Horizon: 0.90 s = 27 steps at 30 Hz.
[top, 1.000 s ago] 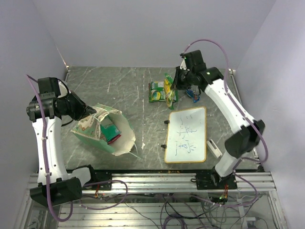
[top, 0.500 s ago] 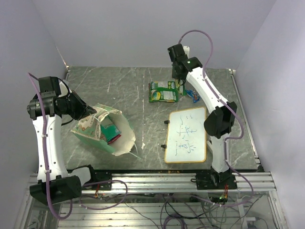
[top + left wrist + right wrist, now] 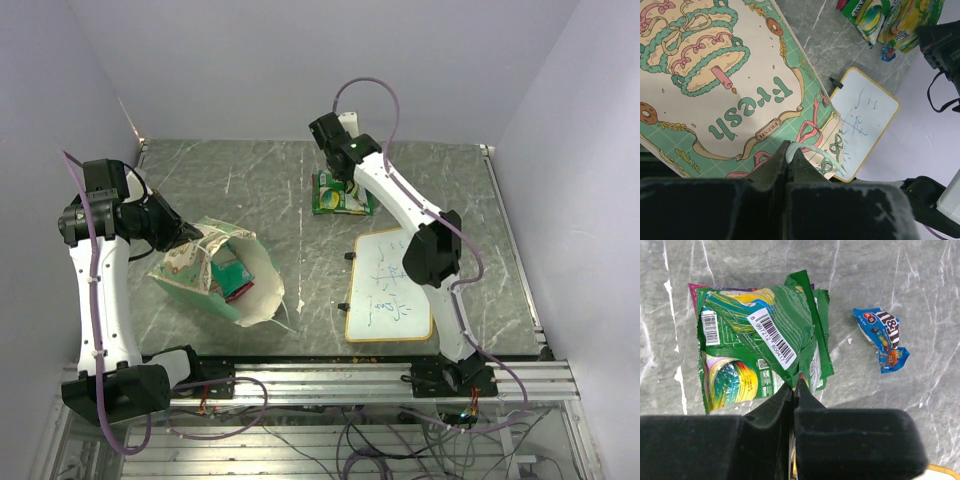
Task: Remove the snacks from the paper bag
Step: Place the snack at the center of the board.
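The paper bag (image 3: 215, 272) lies on its side at the left, mouth facing right, with green and pink snacks (image 3: 232, 276) inside. My left gripper (image 3: 192, 238) is shut on its white string handle (image 3: 810, 150), above the patterned side panel (image 3: 715, 85). My right gripper (image 3: 338, 162) is at the far middle, shut on the edge of a green snack packet (image 3: 770, 327) and holds it over another green packet (image 3: 735, 377); a purple edge (image 3: 692, 287) shows beneath. These packets lie together in the top view (image 3: 340, 195). A blue wrapped candy (image 3: 882, 340) lies to their right.
A whiteboard with writing (image 3: 390, 285) lies at the front right, near the right arm's elbow (image 3: 432, 255). It also shows in the left wrist view (image 3: 865, 115). Side walls stand close on both sides.
My right arm has swung left and farther back, its gripper moving from right of the packets to above them. The left arm and the bag have not moved.
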Tool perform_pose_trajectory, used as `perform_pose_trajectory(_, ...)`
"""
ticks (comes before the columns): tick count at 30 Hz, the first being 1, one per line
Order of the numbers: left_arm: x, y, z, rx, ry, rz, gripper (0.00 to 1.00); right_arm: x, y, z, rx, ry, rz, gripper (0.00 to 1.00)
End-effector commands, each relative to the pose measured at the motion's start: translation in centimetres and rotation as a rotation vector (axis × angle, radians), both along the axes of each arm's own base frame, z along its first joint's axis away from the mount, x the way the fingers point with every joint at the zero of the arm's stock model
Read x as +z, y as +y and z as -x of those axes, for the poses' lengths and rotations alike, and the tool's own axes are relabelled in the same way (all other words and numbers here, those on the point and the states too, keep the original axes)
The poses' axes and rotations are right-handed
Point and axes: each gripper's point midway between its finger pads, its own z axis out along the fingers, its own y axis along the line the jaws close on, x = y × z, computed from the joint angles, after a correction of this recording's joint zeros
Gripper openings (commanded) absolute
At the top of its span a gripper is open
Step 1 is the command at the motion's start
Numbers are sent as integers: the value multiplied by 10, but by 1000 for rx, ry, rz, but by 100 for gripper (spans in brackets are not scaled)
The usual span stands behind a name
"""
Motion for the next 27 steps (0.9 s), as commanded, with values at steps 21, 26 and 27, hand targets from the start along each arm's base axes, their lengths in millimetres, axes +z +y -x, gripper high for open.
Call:
perform_pose_trajectory(21,6,0,17,-39,-2,-49,7,-56,55,-12,67,-15,27,0)
perform_pose_trajectory(26,8,1,21,-44,-4,-60,7,-67,61,-17,96,-16,26,2)
perform_pose_trajectory(27,8,1,21,-44,-5,-63,7,-68,62,-17,98,-16,21,2)
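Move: The right hand already pinches a green snack packet. The snack pile it is to join (a green packet on a purple one) has its middle about 3 cm ahead, 3 cm to the left and roughly 14 cm below. The small blue candy bag lies some 15 cm right of the pile and level with it; the whiteboard's middle is about 24 cm back from the pile and 11 cm to its right. From the left hand, the pile is about 26 cm ahead, 28 cm right and 24 cm lower. Lower the right gripper a couple of centimetres towards the snack pile, then carry it left, away from the blue candy bag, while sinking further, some 6 cm down and 5 cm left in all. Keep the fingers closed on the green packet so that it spreads over the pile; turn the wrist only slightly counter-clockwise. ##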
